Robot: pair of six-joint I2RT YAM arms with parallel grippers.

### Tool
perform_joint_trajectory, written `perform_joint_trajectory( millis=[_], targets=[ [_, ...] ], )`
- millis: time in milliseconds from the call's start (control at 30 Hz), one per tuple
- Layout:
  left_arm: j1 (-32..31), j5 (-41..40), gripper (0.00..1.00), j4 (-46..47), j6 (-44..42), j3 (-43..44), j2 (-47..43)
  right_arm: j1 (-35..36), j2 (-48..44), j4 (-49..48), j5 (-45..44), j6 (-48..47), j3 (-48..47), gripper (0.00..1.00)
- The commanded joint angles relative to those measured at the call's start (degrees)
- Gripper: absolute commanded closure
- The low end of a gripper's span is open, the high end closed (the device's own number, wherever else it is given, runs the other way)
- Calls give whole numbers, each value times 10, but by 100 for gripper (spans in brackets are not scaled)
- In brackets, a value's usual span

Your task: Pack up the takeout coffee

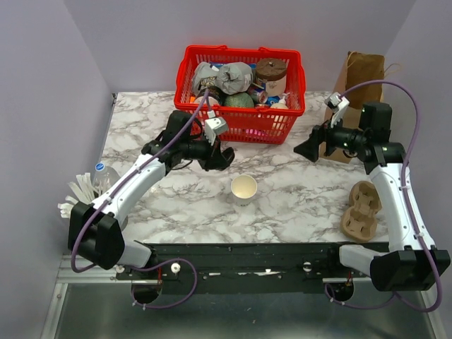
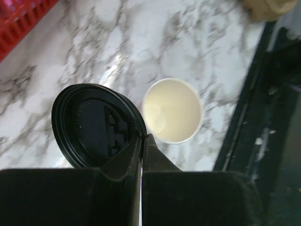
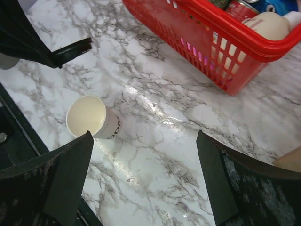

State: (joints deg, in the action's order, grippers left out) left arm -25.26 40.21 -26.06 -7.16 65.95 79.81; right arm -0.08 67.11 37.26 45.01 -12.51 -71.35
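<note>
The takeout coffee stands in two parts. Its white paper cup (image 1: pixel 244 188) (image 2: pixel 172 110) (image 3: pixel 91 117) sits upright and uncovered on the marble table, near the front middle. Its round black lid (image 2: pixel 94 125) (image 3: pixel 70 51) is pinched at the rim by my left gripper (image 1: pixel 224 157) (image 2: pixel 142 136), which is shut on it. The lid hangs above the table, just left of and behind the cup. My right gripper (image 1: pixel 305 150) (image 3: pixel 143 136) hovers open to the right of the cup, with only bare table between its fingers.
A red basket (image 1: pixel 247 126) (image 3: pixel 225 47) full of groceries stands at the back middle. A brown paper bag (image 1: pixel 364 70) stands at the back right. A cardboard cup carrier (image 1: pixel 360 210) lies at the right. A water bottle (image 1: pixel 102 173) and white cutlery (image 1: pixel 78 192) sit at the left edge.
</note>
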Motion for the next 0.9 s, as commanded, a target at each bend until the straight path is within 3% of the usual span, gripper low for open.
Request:
perform_joint_trajectory(
  millis=[0, 67, 100, 167, 200, 267, 300, 400, 567, 700, 867],
  targets=[
    [2, 173, 99, 159, 172, -31, -11, 0, 16, 30, 101, -29, 24, 0],
    [1, 224, 99, 222, 265, -63, -9, 12, 22, 30, 124, -37, 43, 0],
    [1, 244, 99, 311, 300, -78, -7, 15, 24, 26, 143, -44, 50, 0],
    [-8, 278, 100, 458, 469, -149, -4, 18, 28, 18, 157, -49, 74, 0],
    [-10, 278, 100, 656, 548, -178, -1, 22, 29, 6, 170, -52, 83, 0],
    [-16, 256, 100, 854, 722, -249, 21, 26, 29, -8, 180, -56, 99, 0],
    [-17, 254, 100, 897, 725, -255, 27, 28, 31, -20, 188, -60, 115, 0],
    [-22, 252, 100, 837, 673, -253, 25, 51, 30, -33, 196, -73, 137, 0],
    [-23, 241, 100, 843, 701, -254, 39, 79, 19, -105, 169, -36, 183, 0],
    [-23, 237, 100, 847, 724, -260, 54, 89, 19, -217, 142, 54, 218, 0],
    [-25, 219, 97, 842, 730, -264, 80, 104, 37, -250, 155, 70, 219, 0]
  ],
)
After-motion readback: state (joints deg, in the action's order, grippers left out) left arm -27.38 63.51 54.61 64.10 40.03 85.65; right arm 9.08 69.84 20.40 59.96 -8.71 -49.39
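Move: The left hand already holds the black lid by its edge. The white cup that it is bound for stands about 8 cm to its right, 4 cm back and 13 cm lower. The red basket's middle is some 29 cm ahead of that hand, 6 cm right and 9 cm down. For the open right hand, the cup is about 17 cm left, 7 cm back and 21 cm below; the pulp cup tray lies 22 cm right and 11 cm back, 25 cm down. Keeping its pinch on the lid's edge, the left hand carries it back and right towards and above the cup, about 6 cm each way, rising some 4 cm and tipping its fingers up to nearly level. The right hand, fingers still wide open, sinks about 10 cm while going left and back towards the cup, turning some 20 degrees counter-clockwise. ##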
